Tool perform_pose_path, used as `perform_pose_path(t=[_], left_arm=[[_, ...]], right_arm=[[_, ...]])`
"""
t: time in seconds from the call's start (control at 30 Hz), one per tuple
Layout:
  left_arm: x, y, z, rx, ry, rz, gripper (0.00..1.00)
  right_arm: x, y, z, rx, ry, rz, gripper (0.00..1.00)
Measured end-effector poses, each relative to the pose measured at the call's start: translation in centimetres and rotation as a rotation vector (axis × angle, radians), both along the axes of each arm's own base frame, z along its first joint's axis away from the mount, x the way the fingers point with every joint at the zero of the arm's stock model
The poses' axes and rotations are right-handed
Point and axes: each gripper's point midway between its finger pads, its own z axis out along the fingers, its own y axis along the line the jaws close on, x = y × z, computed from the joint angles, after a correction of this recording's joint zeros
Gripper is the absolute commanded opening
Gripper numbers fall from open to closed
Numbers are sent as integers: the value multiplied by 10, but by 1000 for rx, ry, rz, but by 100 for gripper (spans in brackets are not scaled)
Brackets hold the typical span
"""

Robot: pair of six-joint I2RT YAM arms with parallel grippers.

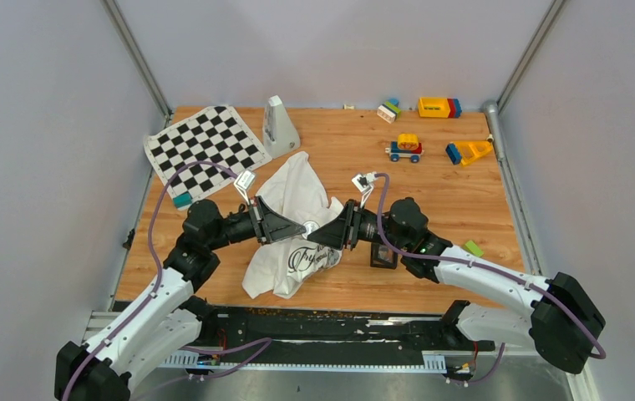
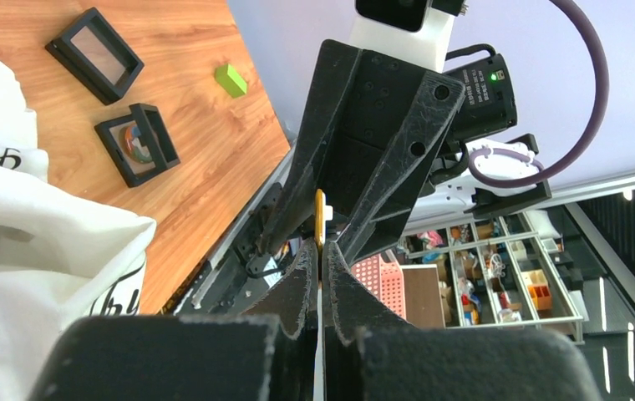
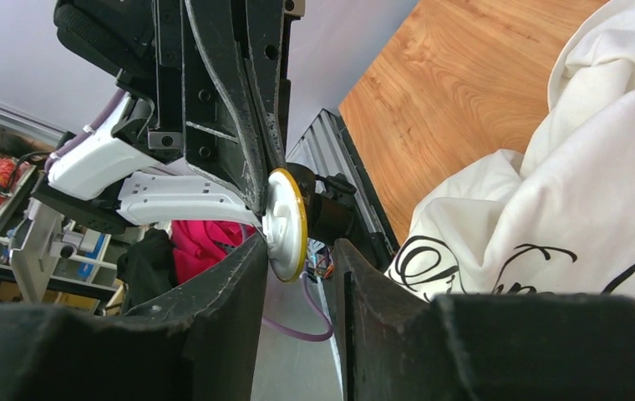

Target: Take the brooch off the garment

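The brooch (image 3: 287, 224) is a small white disc with a golden rim, held in the air above the white garment (image 1: 293, 192). My left gripper (image 2: 321, 246) is shut on it, and it shows edge-on there as a thin gold strip (image 2: 320, 219). My right gripper (image 3: 300, 246) faces the left one, jaws open on either side of the disc. Its left finger (image 3: 239, 284) touches the disc's face and a gap stays at the other finger. In the top view both grippers (image 1: 304, 229) (image 1: 314, 235) meet tip to tip over the crumpled shirt's black script (image 1: 306, 259).
Two black square frames (image 2: 94, 54) (image 2: 137, 144) and a green block (image 2: 231, 79) lie on the wood right of the shirt. A chequered mat (image 1: 205, 142) and a white pyramid-shaped object (image 1: 279, 125) sit at the back left. Toy blocks (image 1: 439, 107) and a toy car (image 1: 404, 148) are at the back right.
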Motion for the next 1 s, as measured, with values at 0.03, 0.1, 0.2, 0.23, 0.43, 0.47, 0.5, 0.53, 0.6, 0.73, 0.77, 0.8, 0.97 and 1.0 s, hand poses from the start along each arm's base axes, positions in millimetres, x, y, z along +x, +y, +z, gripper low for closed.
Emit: perform_pose_path(t=[0.03,0.1,0.2,0.23,0.43,0.47,0.5,0.53,0.6,0.73,0.77,0.8,0.97,1.0], left_arm=[[-1,0,0,-1,-2,0,0],[-1,1,-1,-3,-5,2,0],[-2,1,-2,-5,-8,0,0],[-2,1,-1,-5,-10,-1,0],[-3,2,0,-11,-20,-1,0],[-3,2,0,-11,-20,-1,0],[-3,2,-1,-10,-20,-1,0],[-3,2,0,-10,-21,-1,0],[-4,2,0,-11,-25,-4,0],[-6,2,2,-10,-54,-9,0],[-6,3,1,-8,-65,-10,0],[-7,3,1,-6,-75,-11,0],[-10,5,0,8,-129,-13,0],[-10,6,-1,11,-139,-14,0]], right_arm=[[0,0,0,3,5,1,32],[-1,0,1,9,15,2,32],[-2,0,3,18,27,4,35],[-2,0,4,21,30,4,35],[-3,1,5,30,43,8,24],[-3,1,6,33,46,8,24],[-3,1,7,35,48,9,23],[-3,1,7,37,48,11,22],[-4,1,8,41,49,14,20],[-5,1,9,46,62,21,16],[-6,2,8,45,68,26,16],[-6,2,7,45,76,30,16],[-8,6,5,40,111,54,15],[-9,7,5,39,116,59,14]])
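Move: The brooch, already off the garment, stands on edge in the left hand's shut fingertips, its middle about 2 cm to that hand's right. From the right hand it lies about 1 cm to the left and 1 cm higher, between the parted fingers. The garment's middle lies about 8 cm ahead of the right hand, 4 cm to its left and 22 cm below; the near black frame is some 17 cm to its right, 2 cm ahead, equally low. The right hand nearly stays in place and closes its fingers from about two-fifths open to a narrow gap around the brooch's lower rim, rising about 1 cm on the way before sinking a little, while the left hand keeps its pinch on the brooch. Late on, both hands ease back towards the base to make about 1 cm in all, and they roll oppositely about their fingers by some 5 to 10 degrees, the left hand's top tipping back and the right hand's top tipping forward. ##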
